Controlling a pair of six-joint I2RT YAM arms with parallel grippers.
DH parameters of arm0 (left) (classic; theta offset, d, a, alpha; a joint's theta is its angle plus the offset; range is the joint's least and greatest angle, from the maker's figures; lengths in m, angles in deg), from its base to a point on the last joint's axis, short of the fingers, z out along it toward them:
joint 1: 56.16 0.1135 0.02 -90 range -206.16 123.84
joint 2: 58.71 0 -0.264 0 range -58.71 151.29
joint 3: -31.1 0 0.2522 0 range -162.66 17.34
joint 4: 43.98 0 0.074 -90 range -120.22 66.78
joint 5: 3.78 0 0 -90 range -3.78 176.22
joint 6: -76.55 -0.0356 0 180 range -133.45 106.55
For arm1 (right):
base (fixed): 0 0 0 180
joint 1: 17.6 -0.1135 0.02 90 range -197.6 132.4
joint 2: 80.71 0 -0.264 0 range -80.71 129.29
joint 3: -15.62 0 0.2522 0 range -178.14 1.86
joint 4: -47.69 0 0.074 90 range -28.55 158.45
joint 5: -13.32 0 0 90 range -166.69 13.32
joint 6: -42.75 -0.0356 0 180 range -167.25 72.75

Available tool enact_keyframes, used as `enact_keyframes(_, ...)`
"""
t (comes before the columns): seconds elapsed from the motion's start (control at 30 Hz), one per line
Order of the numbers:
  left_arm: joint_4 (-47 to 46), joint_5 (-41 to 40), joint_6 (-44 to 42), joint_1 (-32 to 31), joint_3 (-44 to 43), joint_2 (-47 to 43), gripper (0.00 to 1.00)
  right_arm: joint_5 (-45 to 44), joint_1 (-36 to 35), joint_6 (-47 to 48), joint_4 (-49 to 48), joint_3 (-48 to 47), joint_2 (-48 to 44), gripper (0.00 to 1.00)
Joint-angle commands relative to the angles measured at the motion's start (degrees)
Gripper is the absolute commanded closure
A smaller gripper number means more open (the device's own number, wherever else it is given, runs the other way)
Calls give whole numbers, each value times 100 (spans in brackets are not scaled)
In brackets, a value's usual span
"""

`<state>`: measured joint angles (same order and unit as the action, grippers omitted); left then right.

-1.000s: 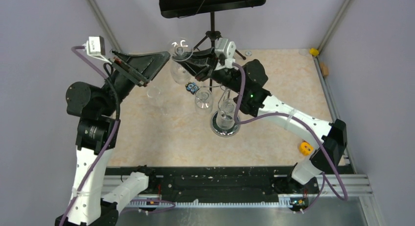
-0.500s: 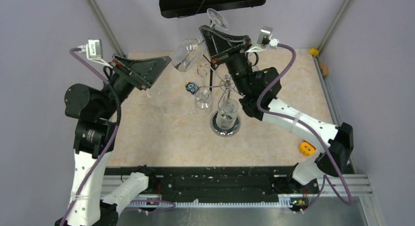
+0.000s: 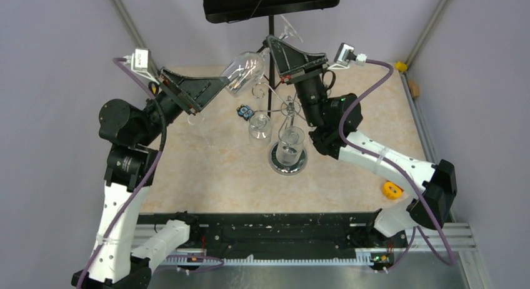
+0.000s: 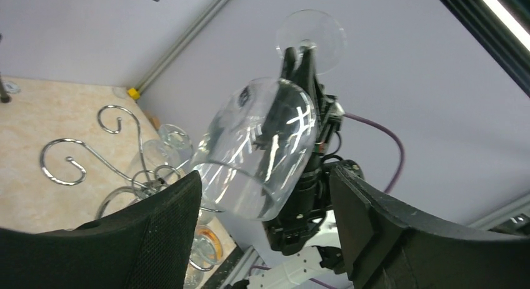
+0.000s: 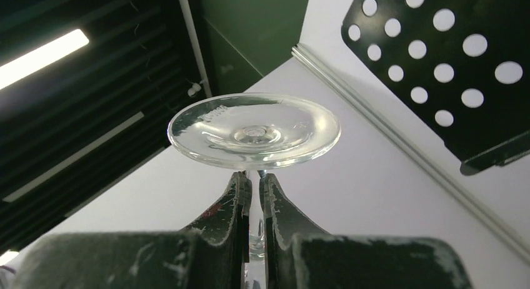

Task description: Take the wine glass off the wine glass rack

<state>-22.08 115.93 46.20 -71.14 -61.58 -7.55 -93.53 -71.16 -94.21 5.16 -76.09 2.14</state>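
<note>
The wine glass [image 3: 245, 69] hangs in the air, tilted, with its bowl to the left and its foot [image 5: 254, 129] toward the back wall. My right gripper [image 3: 272, 41] is shut on its thin stem just under the foot, as the right wrist view shows [image 5: 255, 179]. The chrome wine glass rack [image 3: 288, 161] stands below on the table, its curled hooks [image 4: 94, 154] free of this glass. My left gripper [image 4: 265, 176] is open, its two black fingers either side of the bowl's [image 4: 262, 151] open rim. Whether they touch it I cannot tell.
Two more glasses [image 3: 260, 127] [image 3: 290, 142] hang on the rack. A black music stand [image 3: 270, 1] rises behind it. A small blue and black object [image 3: 245, 111] lies left of the rack and a yellow one [image 3: 391, 189] sits near the right edge.
The right gripper has carried the glass up and to the right, tipping its foot toward the back wall. The left arm has moved only a little, its open fingers still close to the bowl.
</note>
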Motion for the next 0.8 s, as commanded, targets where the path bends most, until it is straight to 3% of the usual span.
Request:
enact_keyframes(0.0,-977,488,596,-5,44,-70,24,-163,30,-830,-440,59,-225,100)
enact_keyframes(0.27,-1308,512,1102,-5,101,-177,43,-137,26,-1169,-459,82,-123,100)
enact_keyframes(0.5,-2367,189,2305,-5,527,-202,47,133,-12,-1771,-691,-41,267,100)
enact_keyframes(0.67,-2678,183,2765,-5,526,-55,48,285,-5,-1482,-711,1,328,100)
enact_keyframes(0.77,-2770,179,2914,-2,535,30,56,303,-10,-1234,-770,107,319,100)
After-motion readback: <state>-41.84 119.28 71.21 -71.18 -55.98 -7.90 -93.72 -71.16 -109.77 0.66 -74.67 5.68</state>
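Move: Just off the left fingertips, about 4 cm ahead, 5 cm to the right and 2 cm higher, is the bowl of the wine glass, which the right hand holds by its stem with the rim slanting down. From the right hand the bowl lies some 4 cm back, 6 cm left and 6 cm lower. The rack's hub is about 18 cm right of the left hand, 5 cm ahead and 16 cm below; the nearest hanging glass is roughly 9 cm right, 1 cm ahead and 24 cm below. Rising about 4 cm and drawing back some 3 cm beside the bowl, the left hand rolls its left side down and swings clockwise, around 20 degrees in all, while its fingers narrow to about half open; near the end it eases slightly forward again. The right hand keeps its pinch on the stem, turning the glass some 15 degrees, mostly counter-clockwise, with a small drift left and down. ##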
